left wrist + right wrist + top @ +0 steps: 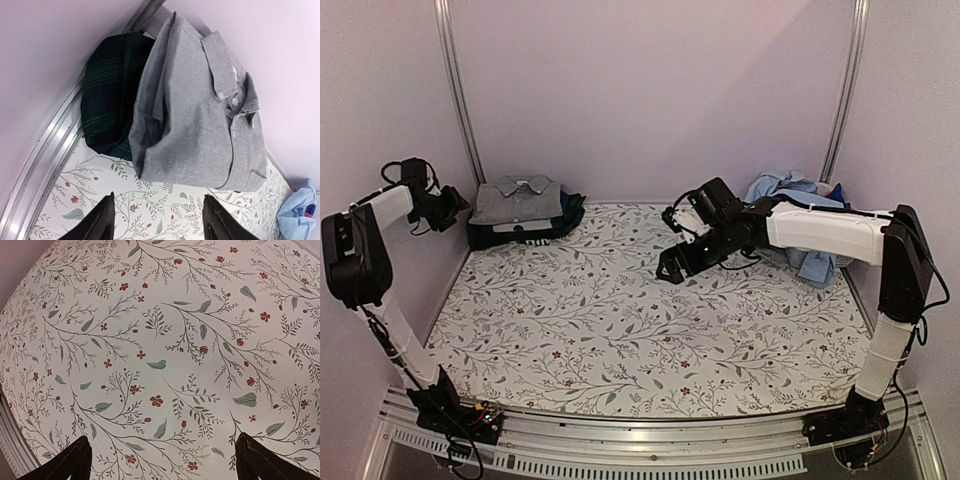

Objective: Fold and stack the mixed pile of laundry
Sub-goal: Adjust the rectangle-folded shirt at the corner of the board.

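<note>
A folded grey collared shirt (517, 198) lies on top of a dark stack with a green plaid piece (107, 95) at the back left corner; the grey shirt also shows in the left wrist view (200, 110). A loose heap of light blue shirts (795, 195) lies at the back right, partly hidden by the right arm. My left gripper (455, 208) is open and empty, just left of the stack. My right gripper (672, 268) is open and empty over the bare floral sheet (620, 320), left of the heap.
Lilac walls close in the back and both sides, with metal posts (460, 90) at the back corners. A metal rail (650, 440) runs along the near edge. A corner of light blue cloth (300, 210) shows in the left wrist view.
</note>
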Robot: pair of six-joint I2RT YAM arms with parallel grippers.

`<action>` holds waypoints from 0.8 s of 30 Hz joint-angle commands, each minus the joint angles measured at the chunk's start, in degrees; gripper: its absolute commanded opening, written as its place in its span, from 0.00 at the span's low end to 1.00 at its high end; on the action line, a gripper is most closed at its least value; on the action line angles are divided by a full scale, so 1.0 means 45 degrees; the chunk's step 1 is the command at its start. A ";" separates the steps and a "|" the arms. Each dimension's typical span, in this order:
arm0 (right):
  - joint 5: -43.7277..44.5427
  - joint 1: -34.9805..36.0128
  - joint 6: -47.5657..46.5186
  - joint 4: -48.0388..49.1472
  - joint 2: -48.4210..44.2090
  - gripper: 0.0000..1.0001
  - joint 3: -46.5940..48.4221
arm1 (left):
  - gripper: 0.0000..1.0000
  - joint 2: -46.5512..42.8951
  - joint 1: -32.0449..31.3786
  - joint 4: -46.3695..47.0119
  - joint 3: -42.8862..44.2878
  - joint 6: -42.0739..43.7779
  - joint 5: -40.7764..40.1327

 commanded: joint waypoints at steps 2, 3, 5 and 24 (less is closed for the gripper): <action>-0.0094 -0.0097 -0.0065 0.0099 -0.0261 0.99 0.0070 | 0.58 0.0711 -0.0539 0.0716 -0.0017 -0.0867 0.0789; -0.0090 -0.0106 -0.0084 0.0094 -0.0245 0.99 0.0090 | 0.58 0.0887 -0.0584 0.0707 0.0121 -0.1008 0.0820; -0.0070 -0.0098 -0.0111 0.0092 -0.0248 0.99 0.0112 | 0.55 0.1210 -0.0678 0.0713 0.0362 -0.1347 0.0778; 0.0028 -0.0104 0.0135 -0.0029 -0.0259 0.99 0.0037 | 0.00 0.3630 -0.0146 0.0645 0.2325 -0.1872 -0.0203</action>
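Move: The grey folded shirt's near left corner lies about 4 cm ahead of the left hand, 3 cm to its right and some 7 cm below; the shirt's middle is roughly 12 cm ahead and 14 cm right. Beneath it is the dark plaid shirt, its middle some 10 cm ahead of the hand, 16 cm right and 12 cm down. From the idle right hand that corner is about 19 cm ahead, 46 cm left and slightly below. The grey shirt's near left corner is what the left hand comes down onto: with fingers about half open it swings a little right and forward, then sinks about 7 cm while still easing some 5 cm forward in all. It rolls roughly 10 degrees, left side down, and closes fully, pinching the corner between the fingertips. ##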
